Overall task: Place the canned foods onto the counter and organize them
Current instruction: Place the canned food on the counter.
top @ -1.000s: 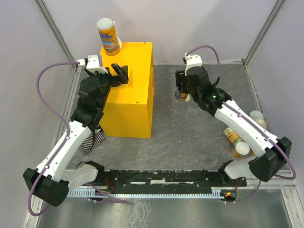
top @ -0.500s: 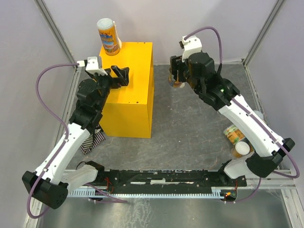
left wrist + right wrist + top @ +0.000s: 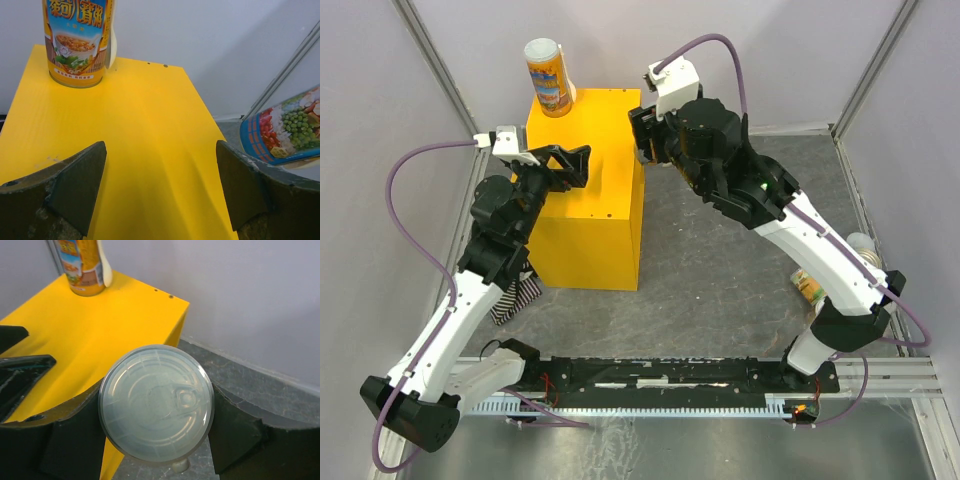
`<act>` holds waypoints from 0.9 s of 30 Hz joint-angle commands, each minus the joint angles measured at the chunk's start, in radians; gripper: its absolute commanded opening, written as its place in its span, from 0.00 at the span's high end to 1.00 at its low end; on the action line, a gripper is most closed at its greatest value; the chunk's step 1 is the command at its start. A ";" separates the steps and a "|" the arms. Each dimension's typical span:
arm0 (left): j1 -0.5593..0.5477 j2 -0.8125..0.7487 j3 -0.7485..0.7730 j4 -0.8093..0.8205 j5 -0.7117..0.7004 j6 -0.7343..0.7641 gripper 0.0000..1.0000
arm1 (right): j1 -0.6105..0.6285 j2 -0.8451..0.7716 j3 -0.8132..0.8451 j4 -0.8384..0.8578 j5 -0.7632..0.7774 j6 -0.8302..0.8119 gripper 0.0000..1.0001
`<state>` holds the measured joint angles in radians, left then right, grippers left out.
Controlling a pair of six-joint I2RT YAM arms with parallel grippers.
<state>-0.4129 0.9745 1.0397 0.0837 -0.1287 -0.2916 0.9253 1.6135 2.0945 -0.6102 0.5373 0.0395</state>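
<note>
The counter (image 3: 590, 200) is a tall yellow box at the back left. One can (image 3: 548, 77) with an orange and blue label stands upright on its far left corner, also seen in the left wrist view (image 3: 77, 42). My left gripper (image 3: 160, 185) hangs open over the counter top with nothing between its fingers. My right gripper (image 3: 156, 412) is shut on a can with a translucent lid (image 3: 156, 408), held at the counter's right edge (image 3: 645, 145). That can's blue label shows in the left wrist view (image 3: 290, 127).
Several more cans (image 3: 809, 285) (image 3: 861, 243) are at the table's right side, partly behind the right arm. A striped cloth (image 3: 515, 297) lies at the counter's front left foot. Metal frame posts stand at the back corners.
My right arm has carried its can left and toward the back, from over the table to the counter's right edge. My left gripper has drawn back slightly and narrowed a little.
</note>
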 commanded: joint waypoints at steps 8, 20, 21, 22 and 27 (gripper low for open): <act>-0.005 -0.070 0.010 0.054 0.113 0.060 0.04 | 0.123 0.106 0.307 0.120 0.088 -0.114 0.93; -0.004 -0.091 0.020 0.063 0.275 0.130 0.04 | 0.141 0.228 0.487 -0.007 0.062 -0.039 0.91; -0.005 -0.090 0.020 0.063 0.289 0.133 0.04 | 0.141 0.229 0.484 -0.007 0.062 -0.035 0.91; -0.004 -0.088 0.022 0.063 0.302 0.136 0.04 | 0.143 0.232 0.483 -0.008 0.060 -0.031 0.91; -0.005 -0.084 0.026 0.064 0.353 0.144 0.04 | 0.147 0.244 0.485 -0.003 0.056 -0.015 0.89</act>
<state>-0.4129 0.9039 1.0397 0.0921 0.1520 -0.1967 1.0637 1.8851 2.5099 -0.7670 0.5838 0.0040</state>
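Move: The right gripper already holds the blue-labelled can, roughly 15 cm right, 5 cm ahead and 4 cm above the open left gripper. The middle of the yellow counter top lies about 14 cm left, 4 cm ahead and 15 cm below the right hand. The orange can stands at the counter's far left corner, some 18 cm left of the right hand, 13 cm ahead and 10 cm lower. The left gripper hovers about 14 cm left of the right hand, 2 cm back and 6 cm lower. Keeping its grip on the blue-labelled can, the right hand carries it about 7 cm left over the counter's right edge, drawing slightly back; it first climbs nearly 4 cm, then sinks about 3. The left hand stays open and touches nothing, easing some 4 cm back, 3 right and a little up while turning about 15 degrees clockwise to face the can. ##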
